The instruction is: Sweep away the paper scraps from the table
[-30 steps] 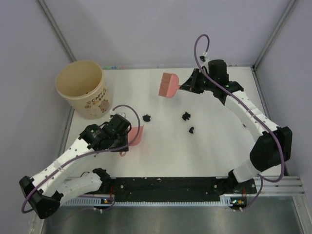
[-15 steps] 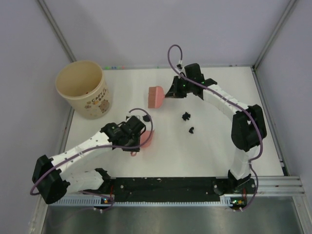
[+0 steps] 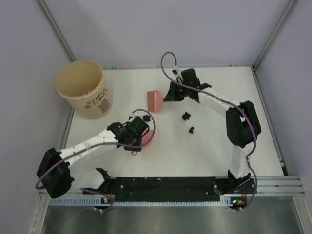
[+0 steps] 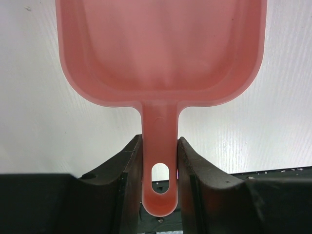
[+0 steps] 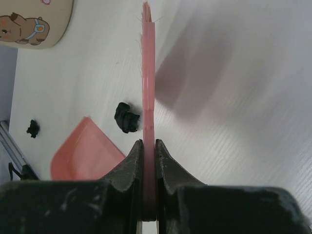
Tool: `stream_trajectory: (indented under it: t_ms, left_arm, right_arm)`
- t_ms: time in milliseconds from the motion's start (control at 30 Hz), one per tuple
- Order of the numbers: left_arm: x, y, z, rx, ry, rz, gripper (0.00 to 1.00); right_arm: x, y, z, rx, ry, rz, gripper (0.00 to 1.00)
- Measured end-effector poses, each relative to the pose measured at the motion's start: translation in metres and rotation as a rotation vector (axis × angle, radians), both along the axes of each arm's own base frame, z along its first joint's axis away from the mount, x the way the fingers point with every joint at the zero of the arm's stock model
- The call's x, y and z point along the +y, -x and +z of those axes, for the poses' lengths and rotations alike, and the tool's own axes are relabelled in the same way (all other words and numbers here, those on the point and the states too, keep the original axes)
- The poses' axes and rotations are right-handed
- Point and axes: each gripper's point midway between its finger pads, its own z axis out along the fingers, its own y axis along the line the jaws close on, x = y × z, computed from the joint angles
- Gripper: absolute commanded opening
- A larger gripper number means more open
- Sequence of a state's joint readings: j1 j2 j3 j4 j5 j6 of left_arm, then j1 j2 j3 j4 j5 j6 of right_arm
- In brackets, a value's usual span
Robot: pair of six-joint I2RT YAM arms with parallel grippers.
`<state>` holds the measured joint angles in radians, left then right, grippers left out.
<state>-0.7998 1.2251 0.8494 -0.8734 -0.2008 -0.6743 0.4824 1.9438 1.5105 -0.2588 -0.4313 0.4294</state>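
Observation:
My left gripper [image 3: 138, 142] [image 4: 159, 148] is shut on the handle of a pink dustpan [image 3: 147, 136] [image 4: 161, 48], which is held left of centre just above the white table [image 3: 219, 156]. My right gripper [image 3: 168, 94] [image 5: 148, 146] is shut on a pink brush [image 3: 155, 100] [image 5: 147, 73], held on edge just beyond the pan. Two black paper scraps [image 3: 185, 116] [image 3: 191, 130] lie right of the pan. In the right wrist view another scrap [image 5: 126, 117] sits right beside the brush, near the dustpan's lip [image 5: 85, 151], and a smaller scrap [image 5: 32, 127] lies farther off.
A tall beige cup [image 3: 83, 87] [image 5: 34, 22] with a bear print stands at the table's back left. A black strip [image 3: 165, 185] runs along the near edge by the arm bases. Grey-lilac walls close in the back and sides.
The right arm has carried the brush leftward and nearer, close to the dustpan. The left arm has lowered the dustpan and moved it a little to the right. Both grips are unchanged.

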Motion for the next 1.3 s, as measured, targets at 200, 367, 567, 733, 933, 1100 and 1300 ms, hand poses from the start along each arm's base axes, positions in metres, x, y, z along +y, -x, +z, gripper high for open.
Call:
stream_trajectory:
  t_ms: [200, 367, 567, 733, 933, 1100, 1300]
  left_arm:
    - [0.001, -0.001, -0.011, 0.003, -0.014, 0.008, 0.00]
    - [0.005, 0.000, -0.020, 0.007, -0.030, 0.008, 0.00]
    - [0.003, -0.002, -0.025, 0.012, -0.041, -0.007, 0.00]
    - [0.001, -0.005, -0.030, 0.016, -0.052, -0.020, 0.00]
    - [-0.001, -0.007, -0.033, 0.014, -0.056, -0.036, 0.00]
    - [-0.001, -0.008, -0.033, 0.011, -0.054, -0.038, 0.00]
    - [-0.001, -0.007, -0.033, 0.014, -0.058, -0.045, 0.00]
  right_arm:
    - [-0.003, 0.006, -0.024, -0.016, 0.027, 0.014, 0.00]
    - [0.001, 0.010, -0.032, -0.050, 0.037, 0.045, 0.00]
    - [0.007, 0.017, -0.040, -0.080, 0.022, 0.093, 0.00]
    - [0.017, 0.027, -0.042, -0.102, 0.009, 0.145, 0.00]
    - [0.027, 0.050, -0.043, -0.113, -0.003, 0.229, 0.00]
    - [0.033, 0.072, -0.043, -0.107, -0.019, 0.316, 0.00]
    - [0.035, 0.089, -0.041, -0.099, -0.038, 0.367, 0.00]
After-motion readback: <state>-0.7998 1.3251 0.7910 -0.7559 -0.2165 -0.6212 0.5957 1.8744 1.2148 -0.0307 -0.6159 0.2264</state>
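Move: About 10 cm to the left of the right hand's grip on the brush, 8 cm back and some 11 cm below it, the black scrap waits just beyond the dustpan's mouth. The dustpan's pan lies about 10 cm left and 16 cm back; two other scraps lie to the right, one 8 cm right and 7 back, a smaller one 11 right and 13 back. From the left hand, holding the dustpan, the scrap is roughly 14 cm ahead, 4 right and 6 below. Lowering the brush about 4 cm beyond the scrap, the right hand then sweeps it back towards the robot, some 9 cm in all, drifting left and swinging about 20 degrees counter-clockwise, so the bristles push the scrap along to the pan. The left hand keeps its grip on the handle and sinks the dustpan some 3 cm, then holds it there to receive the scrap. ##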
